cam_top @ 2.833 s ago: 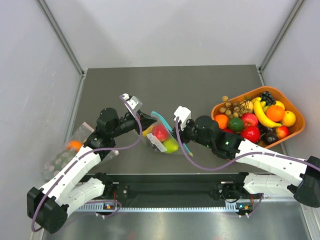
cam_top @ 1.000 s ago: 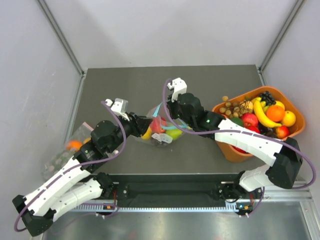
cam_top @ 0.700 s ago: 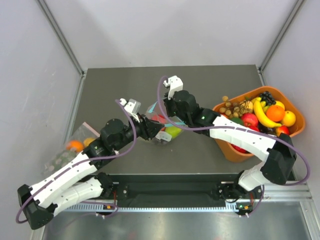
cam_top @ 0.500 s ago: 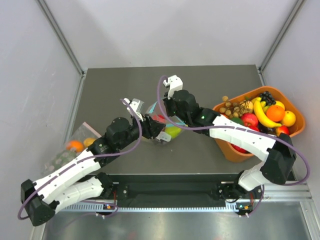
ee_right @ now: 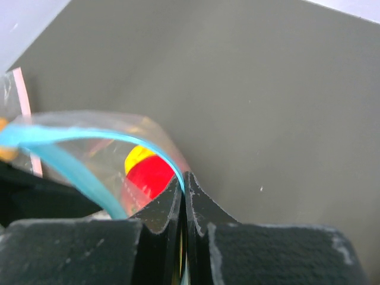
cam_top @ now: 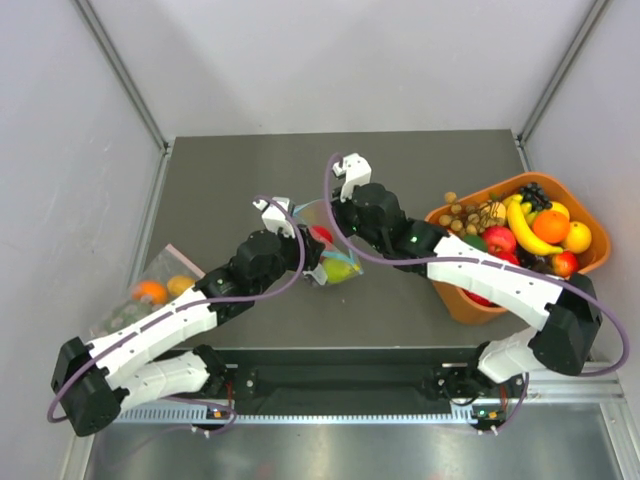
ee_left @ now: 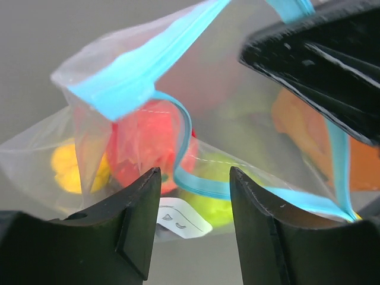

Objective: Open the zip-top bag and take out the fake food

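Note:
The zip-top bag (cam_top: 333, 258) lies mid-table, its teal zip strip (ee_left: 127, 83) parted into a loop. Inside it sits the fake food: a red apple (ee_left: 145, 142), a yellow lemon (ee_left: 74, 169) and a lime-green fruit (ee_left: 228, 199). My right gripper (ee_right: 184, 180) is shut on the bag's teal rim and holds one side up; it also shows in the top view (cam_top: 336, 232). My left gripper (ee_left: 195, 175) is open right at the bag's mouth, nothing clamped between its fingers (ee_left: 142, 219); the top view shows it left of the bag (cam_top: 312, 260).
An orange basket (cam_top: 455, 300) heaped with plastic fruit stands at the right. A second clear bag with a pinkish edge strip (cam_top: 140, 295) lies at the left table edge. Grey walls close in the table on three sides.
My left arm has sunk a little at the bag's mouth, and its jaws have widened. The right gripper has shut on the rim and moved forward and slightly up.

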Robot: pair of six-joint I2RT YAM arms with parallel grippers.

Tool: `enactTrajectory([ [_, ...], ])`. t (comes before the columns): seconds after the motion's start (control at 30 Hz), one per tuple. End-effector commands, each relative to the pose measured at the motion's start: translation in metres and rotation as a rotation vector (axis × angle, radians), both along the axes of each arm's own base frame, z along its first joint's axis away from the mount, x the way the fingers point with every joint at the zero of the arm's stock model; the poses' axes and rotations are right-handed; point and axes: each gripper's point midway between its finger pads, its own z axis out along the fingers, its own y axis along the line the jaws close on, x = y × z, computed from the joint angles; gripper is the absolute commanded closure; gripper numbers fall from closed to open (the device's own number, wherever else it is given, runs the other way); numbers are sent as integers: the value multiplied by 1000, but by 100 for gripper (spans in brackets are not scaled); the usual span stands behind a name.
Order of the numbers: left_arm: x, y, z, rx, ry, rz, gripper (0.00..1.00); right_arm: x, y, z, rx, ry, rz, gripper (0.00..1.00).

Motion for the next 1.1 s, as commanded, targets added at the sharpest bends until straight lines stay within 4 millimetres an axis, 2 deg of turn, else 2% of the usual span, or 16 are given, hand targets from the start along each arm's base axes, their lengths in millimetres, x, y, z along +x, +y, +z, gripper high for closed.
enactTrajectory([
  [0.0,10,6,5,19,-44,51,45,-12,3,27,84,-37,33,100],
  [0.1,13,6,-3,45,-39,61,47,-20,6,23,86,-30,58,100],
  [0.23,18,7,-6,49,-56,77,77,-29,5,20,99,-22,75,100],
  [0.3,18,8,-11,60,-58,82,85,-32,3,18,103,-20,81,100],
  [0.37,19,8,-9,54,-66,81,99,-31,-4,10,87,-14,51,100],
  [0.5,15,3,-5,47,-71,41,100,-24,-29,-12,13,6,-54,100],
  [0.53,13,3,-7,58,-62,33,100,-23,-37,-26,3,29,-73,100],
  [0.6,9,2,-4,62,-61,9,100,-16,-55,-28,28,38,-118,100],
  [0.63,8,2,-3,61,-62,0,100,-15,-63,-38,19,55,-132,100],
  [0.83,-10,5,-2,80,-13,-59,100,-4,-102,-42,14,54,-229,100],
  [0.97,-17,14,7,58,-20,-47,100,-1,-117,-47,-15,57,-273,100],
  [1.07,-15,26,0,89,-13,-1,100,-2,-125,-56,-38,73,-290,100],
])
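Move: The blue zip rim that my half-open left fingers straddle lies about 1 cm ahead, 1 cm left and 2 cm below that hand. From it, the red apple is about 4 cm ahead and 12 cm down, the lemon 4 cm ahead, 5 cm left, and the green pear 4 cm back, 5 cm right, both equally low. From my right hand, already pinching the rim, that left-hand stretch lies about 7 cm back, 4 cm left, 5 cm below. I ease my left hand forward and down about 2 cm and shut its fingers on the blue rim, while my right, keeping its pinch, first draws back a little. Then I carry the right hand about 10 cm to the right and some 6 cm down, away from the left, turning slightly clockwise; my left hand, gripping, draws back about 3 cm. ##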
